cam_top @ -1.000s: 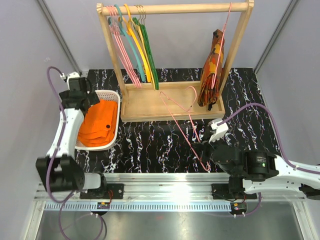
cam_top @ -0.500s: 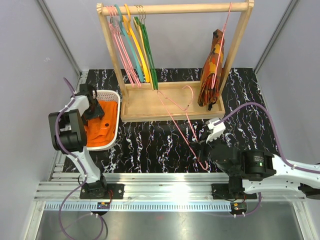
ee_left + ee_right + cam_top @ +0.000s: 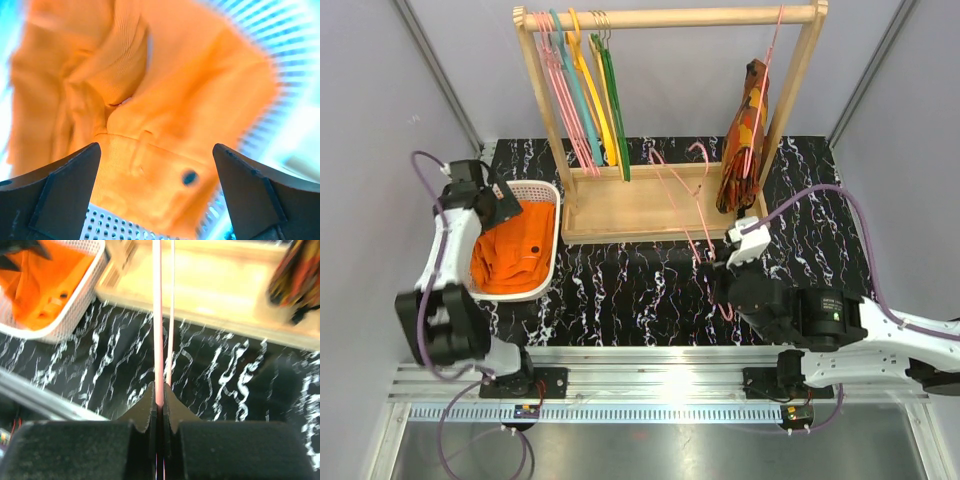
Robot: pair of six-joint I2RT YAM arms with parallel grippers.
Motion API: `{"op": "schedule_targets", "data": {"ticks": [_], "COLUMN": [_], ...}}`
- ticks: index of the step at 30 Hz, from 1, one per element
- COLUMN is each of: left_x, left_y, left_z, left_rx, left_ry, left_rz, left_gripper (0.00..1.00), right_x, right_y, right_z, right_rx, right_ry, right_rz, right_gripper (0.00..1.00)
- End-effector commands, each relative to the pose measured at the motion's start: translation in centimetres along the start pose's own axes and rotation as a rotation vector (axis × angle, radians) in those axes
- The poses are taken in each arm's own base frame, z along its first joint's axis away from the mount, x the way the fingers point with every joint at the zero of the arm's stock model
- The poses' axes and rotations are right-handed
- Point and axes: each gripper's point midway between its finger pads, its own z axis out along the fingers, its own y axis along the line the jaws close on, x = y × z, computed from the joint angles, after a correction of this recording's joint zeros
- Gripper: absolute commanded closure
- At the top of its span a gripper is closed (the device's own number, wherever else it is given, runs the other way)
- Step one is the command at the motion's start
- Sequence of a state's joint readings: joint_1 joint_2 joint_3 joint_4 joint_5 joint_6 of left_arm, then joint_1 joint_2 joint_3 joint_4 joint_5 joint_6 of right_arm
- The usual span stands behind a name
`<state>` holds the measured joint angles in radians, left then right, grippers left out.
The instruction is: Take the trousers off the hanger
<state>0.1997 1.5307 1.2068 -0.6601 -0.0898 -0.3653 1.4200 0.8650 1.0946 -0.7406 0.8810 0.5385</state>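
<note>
The bright orange trousers (image 3: 512,252) lie crumpled in the white basket (image 3: 546,262) at the left; the left wrist view shows them (image 3: 150,125) close up. My left gripper (image 3: 490,203) hangs open and empty just above the trousers, its jaws wide apart (image 3: 156,192). The bare pink wire hanger (image 3: 682,195) stands tilted over the table's middle, its hook near the rack's base. My right gripper (image 3: 720,280) is shut on the hanger's wire (image 3: 158,330), which runs up between the closed jaws (image 3: 159,402).
A wooden rack (image 3: 660,120) stands at the back with pink, teal, yellow and green hangers (image 3: 582,95) on its left and a camouflage garment (image 3: 745,140) on a pink hanger at its right. The table top (image 3: 620,285) is black marble pattern.
My left arm swung about over the basket and now hovers at its far corner; the trousers bunched up. My right gripper lifted the hanger up and away toward the rack.
</note>
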Motion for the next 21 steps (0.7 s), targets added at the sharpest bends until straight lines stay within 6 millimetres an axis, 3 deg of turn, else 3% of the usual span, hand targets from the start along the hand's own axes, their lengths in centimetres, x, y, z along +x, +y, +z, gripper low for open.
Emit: {"op": "schedule_targets", "data": {"ticks": [1, 2, 3, 5, 6, 8, 10, 11, 12, 14, 15, 17, 19, 21], "left_x": [-3.4, -3.3, -3.7, -2.5, -2.3, -0.8, 0.0, 0.4, 1.2, 1.9, 2.8, 3.3, 4.2, 4.3], "left_y": [-0.9, -0.6, -0.6, 0.1, 0.4, 1.1, 1.5, 1.7, 1.9, 2.4, 2.4, 1.9, 1.4, 1.7], "left_z": [-6.8, -7.9, -10.3, -11.8, -14.1, -14.7, -17.0, -17.8, -17.6, -19.4, -18.7, -20.1, -19.5, -20.1], "left_rx": [0.106, 0.108, 0.133, 0.139, 0.163, 0.166, 0.198, 0.211, 0.214, 0.237, 0.249, 0.323, 0.366, 0.366], "left_ry": [-0.201, -0.228, -0.298, -0.335, -0.407, -0.430, -0.498, -0.523, -0.528, -0.603, -0.597, -0.672, -0.685, -0.712], "left_rz": [0.011, 0.015, 0.010, 0.008, 0.003, -0.002, -0.005, -0.002, 0.000, -0.009, -0.003, 0.004, 0.021, 0.011], "left_gripper": [0.01, 0.01, 0.01, 0.01, 0.01, 0.01, 0.01, 0.01, 0.01, 0.01, 0.01, 0.01, 0.01, 0.01], "right_x": [-5.1, -6.6, -7.1, -9.6, -10.1, -12.4, -13.9, -15.9, -16.4, -18.7, -19.1, -20.7, -22.6, -22.8], "right_y": [-1.9, -2.1, -2.0, -2.5, -2.3, -2.7, -3.3, -4.1, -4.1, -4.2, -4.7, -4.5, -5.0, -5.0], "right_z": [-0.1, -0.3, 0.2, 0.5, 1.0, 1.4, 1.7, 1.6, 2.4, 2.6, 3.7, 4.8, 5.2, 7.0], "right_rx": [0.127, 0.135, 0.142, 0.146, 0.149, 0.190, 0.218, 0.239, 0.246, 0.232, 0.261, 0.259, 0.264, 0.284], "right_ry": [-0.105, -0.114, -0.112, -0.136, -0.133, -0.165, -0.176, -0.205, -0.199, -0.233, -0.224, -0.232, -0.255, -0.240], "right_rz": [0.015, 0.031, -0.001, 0.032, -0.001, 0.005, -0.020, 0.005, -0.012, 0.006, -0.012, -0.016, -0.012, -0.025], "right_gripper": [1.00, 1.00, 1.00, 1.00, 1.00, 1.00, 1.00, 1.00, 1.00, 1.00, 1.00, 1.00, 1.00, 1.00]}}
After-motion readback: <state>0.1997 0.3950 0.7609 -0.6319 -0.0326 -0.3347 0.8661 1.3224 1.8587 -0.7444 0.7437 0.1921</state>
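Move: The right hand already holds the emptied pink hanger; the rail spot it goes to is about 37 cm ahead, 7 cm right and 23 cm up. The patterned garment hangs roughly 37 cm ahead, 9 cm right, at about hand height; the green hanger some 36 cm ahead and 22 cm left. The left hand, open, has the orange trousers in the basket about 9 cm below, 1 cm back and 3 cm right. Right hand carries the hanger up and forward some 20 cm towards the rail; left rises, then draws back. ##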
